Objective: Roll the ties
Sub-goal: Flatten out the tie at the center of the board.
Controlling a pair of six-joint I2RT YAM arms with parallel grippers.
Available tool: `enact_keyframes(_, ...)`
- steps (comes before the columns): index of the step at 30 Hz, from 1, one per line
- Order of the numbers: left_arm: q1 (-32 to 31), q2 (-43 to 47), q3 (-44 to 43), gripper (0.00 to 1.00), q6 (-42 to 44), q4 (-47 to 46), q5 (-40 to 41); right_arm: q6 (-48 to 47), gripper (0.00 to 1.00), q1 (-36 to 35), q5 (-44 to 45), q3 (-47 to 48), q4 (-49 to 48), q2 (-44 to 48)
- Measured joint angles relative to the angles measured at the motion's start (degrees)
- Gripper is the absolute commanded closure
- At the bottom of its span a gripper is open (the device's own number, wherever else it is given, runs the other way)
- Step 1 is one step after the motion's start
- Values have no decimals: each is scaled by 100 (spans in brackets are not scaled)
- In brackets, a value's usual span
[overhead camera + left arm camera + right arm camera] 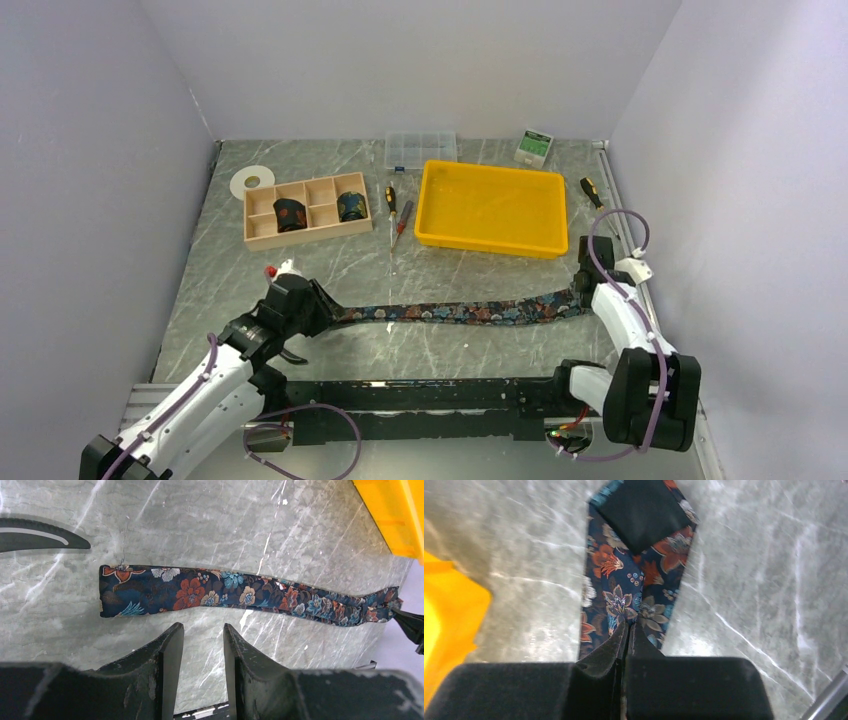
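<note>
One floral navy tie (460, 313) lies unrolled across the table between the two arms. In the left wrist view its narrow square end (120, 590) rests flat just beyond my left gripper (202, 630), which is open and holds nothing. My right gripper (626, 627) is shut on the tie (624, 585) near its wide pointed end, pinching the fabric, and that end lifts off the table toward it (582, 285). Two more ties (289, 213) (351, 206) sit as coils in compartments of a wooden box (262, 235).
A yellow tray (490, 240) stands behind the tie at the right. Two screwdrivers (397, 212) lie between the tray and the box, and a third (592, 192) lies right of the tray. A tape roll (252, 181), a clear case (421, 149) and a small carton (534, 147) line the back. A black curved handle (40, 537) lies near the tie's narrow end.
</note>
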State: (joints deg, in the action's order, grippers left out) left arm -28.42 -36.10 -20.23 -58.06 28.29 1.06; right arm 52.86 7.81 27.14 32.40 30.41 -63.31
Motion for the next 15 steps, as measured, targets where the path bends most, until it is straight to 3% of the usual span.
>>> enact_keyframes(2, 0, -2, 11, 59, 2, -2, -28, 74, 69, 37, -11, -98, 74, -48)
enact_keyframes(4, 0, -7, 20, 59, 11, 2, -66, 129, 56, 66, -24, -105, 127, -144)
enact_keyframes(8, 0, -4, 28, 59, 17, 11, -107, 39, 51, 70, -9, -81, 216, -39)
enact_keyframes(15, 0, 35, 28, 59, 13, 17, -122, -286, 55, -70, -98, 76, -11, 422)
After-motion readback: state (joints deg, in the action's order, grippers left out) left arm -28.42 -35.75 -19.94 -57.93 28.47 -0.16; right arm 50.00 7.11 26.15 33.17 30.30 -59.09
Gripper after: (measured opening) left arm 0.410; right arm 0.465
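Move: I still have the tie pinched in my right hand, about 3 cm above the board. The tie's folded right end lies some 6 cm to the right, 2 cm ahead and 3 cm below. The yellow bin's middle is about 18 cm ahead and 16 cm to the left; the black-and-yellow screwdriver is some 20 cm ahead and 4 cm to the right. From my left hand, that right end is roughly 48 cm to the right, 5 cm ahead and 6 cm lower. I finish laying the tie out by drawing my right hand back and down about 1.5 cm each towards the board, opening the fingers to about half and letting go of the cloth. Then I lift clear by roughly 3.5 cm, easing forward about 2 cm over the tie with the open fingers tipping slightly up. ##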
